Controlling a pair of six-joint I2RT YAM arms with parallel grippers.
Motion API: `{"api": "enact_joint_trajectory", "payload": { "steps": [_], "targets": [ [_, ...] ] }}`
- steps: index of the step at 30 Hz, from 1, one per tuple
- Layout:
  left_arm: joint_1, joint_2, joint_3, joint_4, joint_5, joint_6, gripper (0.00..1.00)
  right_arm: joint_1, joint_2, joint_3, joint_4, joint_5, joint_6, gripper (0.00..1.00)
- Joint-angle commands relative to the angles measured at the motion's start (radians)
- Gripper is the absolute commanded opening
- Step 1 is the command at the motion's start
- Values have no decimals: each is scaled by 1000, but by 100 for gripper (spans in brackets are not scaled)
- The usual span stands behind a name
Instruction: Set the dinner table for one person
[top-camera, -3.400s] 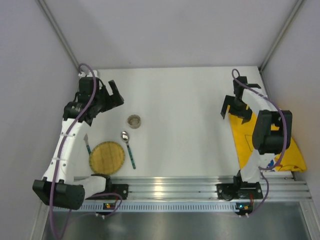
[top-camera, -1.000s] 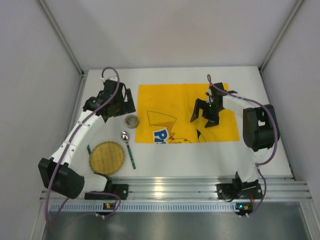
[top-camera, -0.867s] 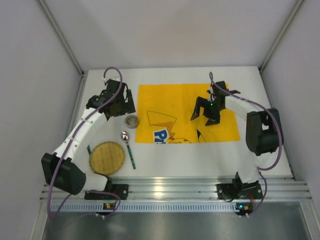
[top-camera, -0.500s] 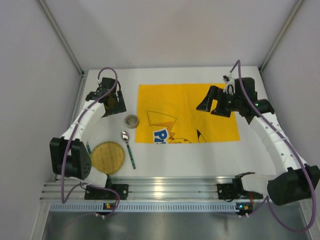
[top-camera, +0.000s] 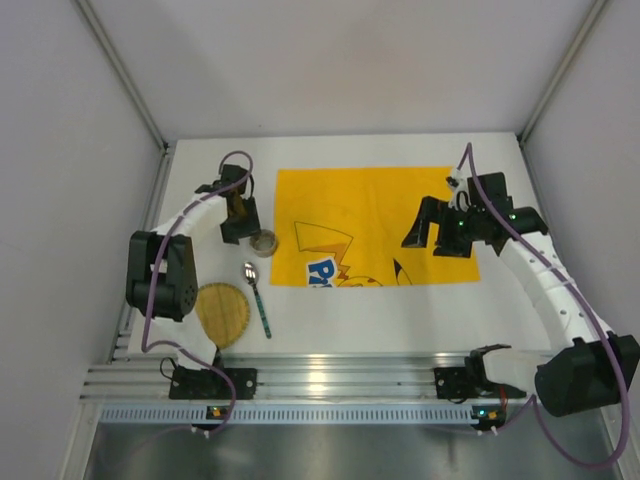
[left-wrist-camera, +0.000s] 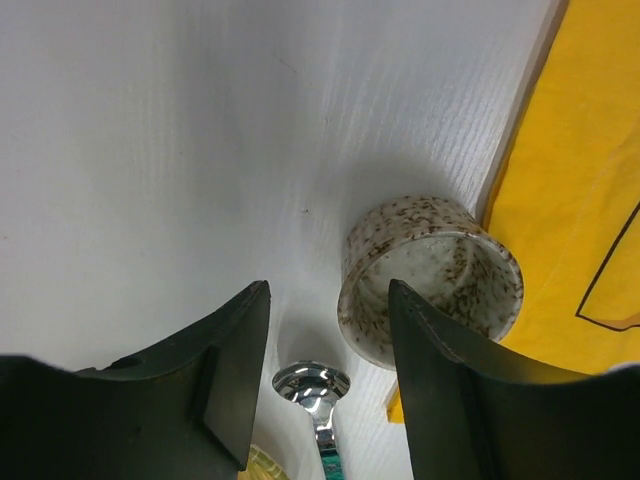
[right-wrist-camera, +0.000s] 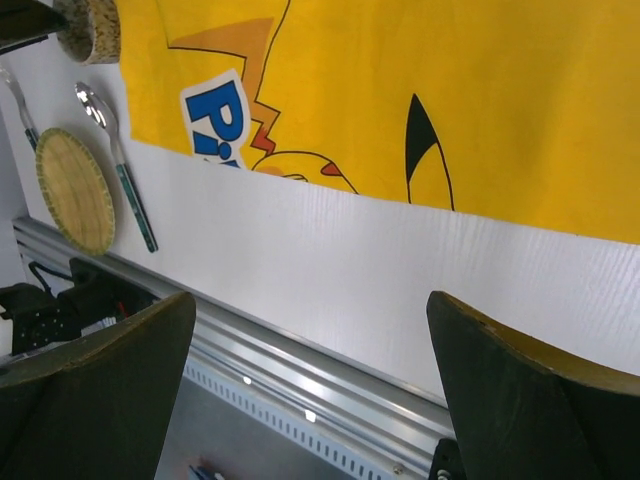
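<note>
The dinner table (top-camera: 400, 320) is a plain white top. A yellow printed placemat (top-camera: 375, 225) lies flat at its middle. A speckled cup (top-camera: 264, 242) stands upright at the mat's left edge. My left gripper (top-camera: 234, 222) hovers just left of the cup, open. In the left wrist view the gripper (left-wrist-camera: 328, 290) frames the cup's (left-wrist-camera: 430, 280) left wall and a spoon bowl (left-wrist-camera: 312, 385); the jaws grip nothing. My right gripper (top-camera: 435, 235) hangs wide open above the mat's right part. Below that gripper (right-wrist-camera: 311, 296) is the placemat.
A teal-handled spoon (top-camera: 257, 295) lies near the cup, with a round bamboo mat (top-camera: 222, 313) to its left. A second utensil's metal end (right-wrist-camera: 18, 100) shows beside them. A metal rail (top-camera: 350, 375) runs along the near edge, and walls close in the left, right and back.
My left gripper has swung in beside the cup and its jaws have narrowed. My right gripper has lifted off the placemat and moved to the left, still wide open.
</note>
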Motion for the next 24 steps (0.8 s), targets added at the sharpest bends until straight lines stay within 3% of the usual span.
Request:
{"api": "enact_joint_trajectory", "payload": {
  "steps": [1, 8, 12, 17, 24],
  "targets": [
    [1, 37, 1, 45, 8, 9, 56, -21, -19, -15, -28, 18, -39, 100],
    [1, 95, 16, 38, -1, 20, 37, -38, 15, -12, -31, 21, -64, 100],
    [1, 106, 50, 13, -18, 33, 10, -36, 56, 6, -7, -21, -55, 100],
    [-1, 68, 152, -44, -43, 50, 0, -10, 130, 118, 32, -115, -16, 100],
    [-108, 33, 338, -173, -91, 67, 0, 121, 312, 382, 42, -100, 31, 100]
  ]
}}
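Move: The cup's middle is about 4 cm to the right of my left hand, barely 1 cm ahead and some 4 cm below, with its left wall between my open fingers. The spoon's middle lies roughly 13 cm back and 2 cm right of that hand, the plate 17 cm back and 7 cm left; the yellow cloth's middle is about 31 cm right and 5 cm ahead. From my right hand the cup is some 38 cm left, 10 cm ahead, 15 cm below. I sink my left hand about 3.5 cm almost straight down over the cup's left wall, go on closing until the fingers pinch it, then lift roughly 7 cm while reaching some 4 cm forward. My empty, open right hand dips a couple of centimetres, then sweeps forward, left and up over the cloth. ##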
